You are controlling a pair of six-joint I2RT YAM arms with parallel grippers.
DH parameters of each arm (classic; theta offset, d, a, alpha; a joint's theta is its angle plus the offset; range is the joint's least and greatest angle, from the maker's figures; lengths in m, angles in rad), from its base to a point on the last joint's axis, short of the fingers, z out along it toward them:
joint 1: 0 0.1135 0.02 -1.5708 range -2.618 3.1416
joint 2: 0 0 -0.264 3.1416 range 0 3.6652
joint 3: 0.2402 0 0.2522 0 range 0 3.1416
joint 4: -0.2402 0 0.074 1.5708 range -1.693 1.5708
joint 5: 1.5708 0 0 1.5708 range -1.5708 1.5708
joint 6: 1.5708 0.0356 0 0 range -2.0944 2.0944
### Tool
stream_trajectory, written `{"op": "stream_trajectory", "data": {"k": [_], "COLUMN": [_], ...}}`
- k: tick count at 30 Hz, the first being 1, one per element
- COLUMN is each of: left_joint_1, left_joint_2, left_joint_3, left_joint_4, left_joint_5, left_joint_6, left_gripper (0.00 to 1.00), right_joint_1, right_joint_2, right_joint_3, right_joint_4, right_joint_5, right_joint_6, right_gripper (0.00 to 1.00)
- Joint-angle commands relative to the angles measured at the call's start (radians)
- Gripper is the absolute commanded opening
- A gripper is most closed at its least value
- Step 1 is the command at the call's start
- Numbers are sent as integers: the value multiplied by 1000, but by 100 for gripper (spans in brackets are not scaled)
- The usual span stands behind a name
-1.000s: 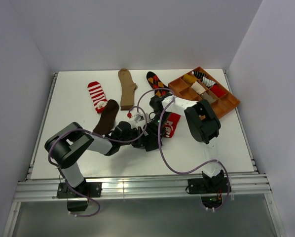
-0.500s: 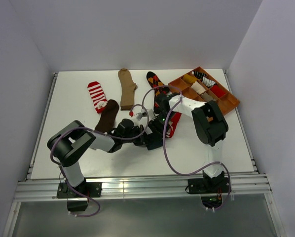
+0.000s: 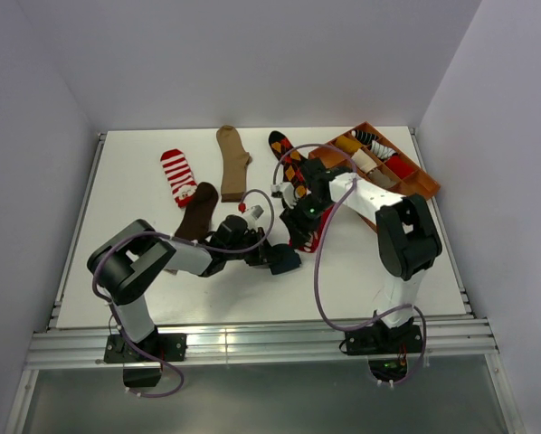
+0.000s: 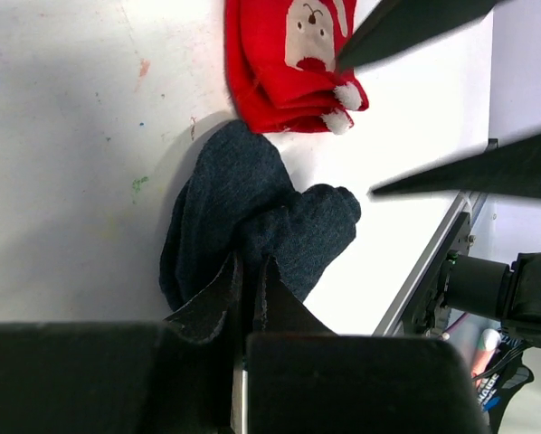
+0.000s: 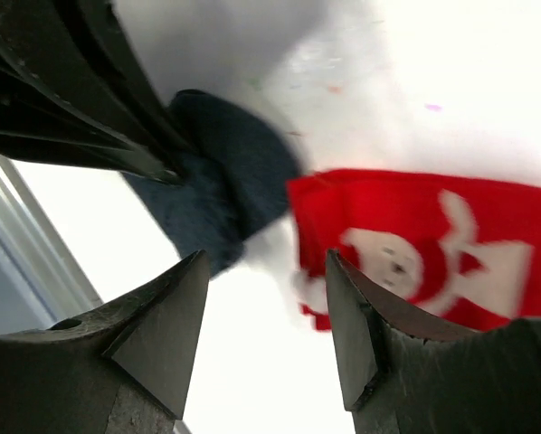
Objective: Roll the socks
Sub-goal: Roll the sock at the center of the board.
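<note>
A navy sock (image 4: 252,217) lies bunched on the white table, and my left gripper (image 4: 250,264) is shut on its near edge. From above, the left gripper (image 3: 269,256) lies low beside that navy sock (image 3: 283,260). Just beyond it lies a red sock with a picture (image 4: 284,63), folded. My right gripper (image 5: 264,262) hangs open over the gap between the navy sock (image 5: 225,172) and the red sock (image 5: 433,244), holding nothing. In the top view the right gripper (image 3: 303,237) is above the red sock (image 3: 318,228).
Flat at the back lie a red-white striped sock (image 3: 177,174), a tan sock (image 3: 232,158), a dark brown sock (image 3: 196,213) and a black argyle sock (image 3: 289,158). A brown wooden tray (image 3: 422,194) with rolled socks stands at the back right. Purple cables loop over the middle.
My right gripper has pulled back to the right and up, off the navy sock, and opened wider. The left gripper has stayed shut on the navy sock.
</note>
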Motion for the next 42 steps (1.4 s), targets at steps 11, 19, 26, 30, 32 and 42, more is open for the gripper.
{"op": "stream_trajectory", "data": {"k": [11, 19, 26, 30, 32, 42], "left_joint_1": [71, 145, 157, 160, 163, 166], "left_joint_2": [64, 84, 125, 142, 151, 153], "left_joint_3": [-55, 2, 5, 4, 4, -2], "left_joint_4": [-399, -533, -534, -524, -511, -497], "left_joint_5": [79, 165, 210, 228, 242, 254], "left_joint_6": [99, 119, 78, 64, 60, 60], "left_gripper": [0, 0, 0, 1, 0, 0], "right_joint_1": [-52, 80, 259, 336, 362, 448], "right_joint_2": [-209, -410, -500, -511, -508, -438], "right_joint_3": [-134, -373, -523, -554, -562, -547], "right_joint_4": [156, 308, 461, 500, 522, 555], "right_joint_5": [21, 90, 162, 201, 228, 296], "right_joint_6": [-163, -339, -367, -369, -366, -362], "right_gripper": [62, 65, 67, 68, 68, 65]}}
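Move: The dark sock bundle's middle lies roughly 5 cm back and 3 cm left of the right hand and about 3 cm below it. The red sock stands some 5 cm ahead and 5 cm to the right of that hand, at about the same depth. The left hand already pinches the bundle's left part, the dark sock's middle being about 5 cm to its right, level fore and aft and a little lower. Still pinching the dark sock, the left hand drags it about 3 cm left and a couple back, rolling its wrist some 20 degrees. The open right hand first eases forward and right, lifts slightly, then swings back and left to the sock's near right side, ending about 10 cm from its start and a little lower, and twists roughly 50 degrees counter-clockwise with fingers still slanting down-left. ##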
